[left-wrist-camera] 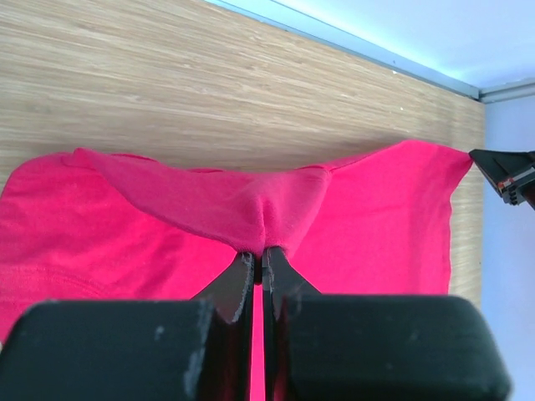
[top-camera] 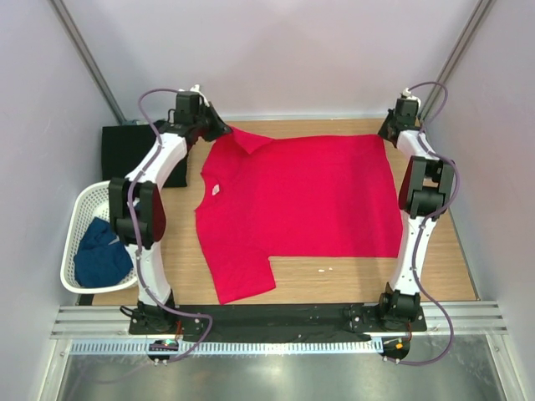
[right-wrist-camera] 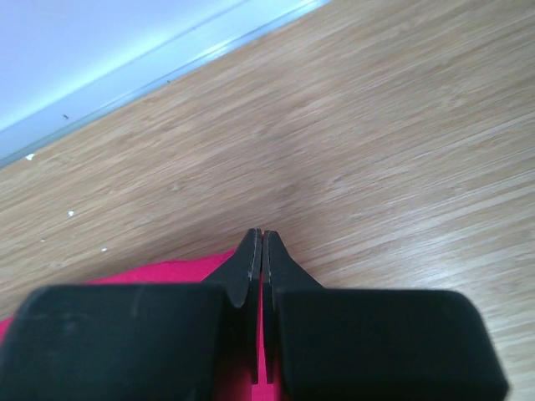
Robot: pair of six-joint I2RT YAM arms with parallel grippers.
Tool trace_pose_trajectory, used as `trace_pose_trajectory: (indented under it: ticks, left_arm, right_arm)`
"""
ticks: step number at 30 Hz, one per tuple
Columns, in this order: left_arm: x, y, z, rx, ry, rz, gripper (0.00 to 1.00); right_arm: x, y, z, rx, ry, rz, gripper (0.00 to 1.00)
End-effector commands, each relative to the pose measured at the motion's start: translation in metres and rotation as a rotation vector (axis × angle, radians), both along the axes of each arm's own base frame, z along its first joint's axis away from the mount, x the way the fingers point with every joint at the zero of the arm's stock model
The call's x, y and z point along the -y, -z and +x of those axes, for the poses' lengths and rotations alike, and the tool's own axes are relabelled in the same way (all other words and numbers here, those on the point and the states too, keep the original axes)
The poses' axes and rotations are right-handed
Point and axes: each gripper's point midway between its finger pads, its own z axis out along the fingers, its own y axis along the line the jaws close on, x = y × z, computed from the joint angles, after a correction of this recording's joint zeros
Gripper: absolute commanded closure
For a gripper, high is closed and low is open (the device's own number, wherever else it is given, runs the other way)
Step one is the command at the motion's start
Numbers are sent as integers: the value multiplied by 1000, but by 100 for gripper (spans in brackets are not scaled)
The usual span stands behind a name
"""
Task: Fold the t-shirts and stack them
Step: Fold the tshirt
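The red t-shirt [top-camera: 301, 200] lies spread flat on the wooden table, its white neck label [top-camera: 215, 190] at the left. My left gripper [top-camera: 219, 129] is at the shirt's far left corner, shut on a raised fold of the red cloth [left-wrist-camera: 267, 209]; in the left wrist view the left gripper [left-wrist-camera: 259, 255] pinches that fold. My right gripper [top-camera: 389, 134] is at the far right corner, where the cloth is drawn to a point. In the right wrist view the right gripper [right-wrist-camera: 262, 238] is shut, with red cloth [right-wrist-camera: 167, 271] in the slit between its jaws.
A black t-shirt [top-camera: 125, 150] lies folded at the far left of the table. A white mesh basket [top-camera: 71, 234] at the left edge holds a dark blue t-shirt [top-camera: 100, 259]. The back wall runs just beyond both grippers.
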Motion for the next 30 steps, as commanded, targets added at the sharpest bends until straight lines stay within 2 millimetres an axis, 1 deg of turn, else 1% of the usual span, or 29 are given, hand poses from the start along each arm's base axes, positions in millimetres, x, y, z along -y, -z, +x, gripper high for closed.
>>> trace_pose_trajectory:
  ticks: [1,2,3,4,5,6,7,8,9,10,11,14,15,16,19,20,22,23,24,26,27,29,30]
  left_arm:
    - [4,-31,-20,35,30,-34,100]
    - [3,-38,-23,47,25,-31,100]
    - [1,-33,-28,33,22,-29,100]
    - [0,-32,-30,31,17,-28,100]
    - [0,-34,-33,32,20,-31,100]
    - [1,-38,-38,37,27,-36,100]
    - [1,-34,-42,24,30,-37,100]
    - [0,-33,-45,21,32,-36,100]
    - [0,-36,-49,23,33,-35,100]
    - [-2,-31,-53,11,31,-29,100]
    - [-3,-30,-56,8,31,-27,100]
    - [-7,-28,-65,-2,23,-8,100]
    - [-9,-24,-69,-13,20,-2,100]
    - [-10,-29,-71,-5,14,2,100]
    - [-15,-23,-78,-22,2,23,100]
    - [-17,-26,-81,-18,-1,27,100]
    - [-18,-20,-86,-38,-6,33,100]
    - [-20,-20,-88,-40,-16,39,100]
    - [-23,-16,-91,-59,-24,46,100]
    - [-24,-13,-95,-72,-27,50,100]
    - [-25,-9,-97,-86,-30,46,100]
    - [-23,-6,-100,-96,-23,40,100]
    - [-24,-1,-101,-106,-27,44,100]
  right_arm:
    - [5,-71,5,149,-12,-44,99]
    - [6,-73,0,146,-11,-49,99]
    - [7,-74,-2,149,-6,-52,99]
    - [6,-74,-4,148,-7,-54,99]
    - [6,-68,-10,132,-10,-58,99]
    - [6,-72,-13,136,-9,-61,99]
    - [7,-74,-15,137,-3,-70,99]
    - [8,-66,-21,118,-1,-71,99]
    - [8,-71,-24,123,-1,-76,99]
    - [9,-71,-26,125,0,-80,99]
    - [8,-63,-31,107,-1,-80,99]
    - [11,-61,-41,97,5,-82,99]
    - [13,-62,-43,99,7,-83,99]
    - [12,-60,-47,92,9,-81,99]
    - [16,-56,-55,81,16,-87,99]
    - [15,-58,-57,82,11,-90,99]
    - [17,-56,-61,72,13,-95,99]
    - [18,-58,-63,75,12,-99,99]
    - [17,-59,-64,72,9,-103,99]
    - [19,-59,-67,64,6,-109,99]
    - [19,-60,-68,62,3,-112,99]
    - [17,-55,-72,45,-6,-117,99]
    - [17,-54,-74,37,-4,-118,99]
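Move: Shut on the shirt's far edge, the left hand has the near sleeve about 42 cm back, some 6 cm to its right and 19 cm below. The collar label lies roughly 10 cm back and 5 cm left of that hand, the black cloth about 30 cm left and 3 cm farther out. From the right hand, holding the far hem corner, the near hem corner is around 43 cm back, 3 cm left and 6 cm below. Drawing the raised far edge of the red t-shirt back towards the robot over its near half, both hands keep their pinch and travel together, the left about 9 cm, nearly level, easing a little left as its wrist tips down slightly. The right goes back some 8 cm, rising about 2 cm first, then dipping and lifting again. ##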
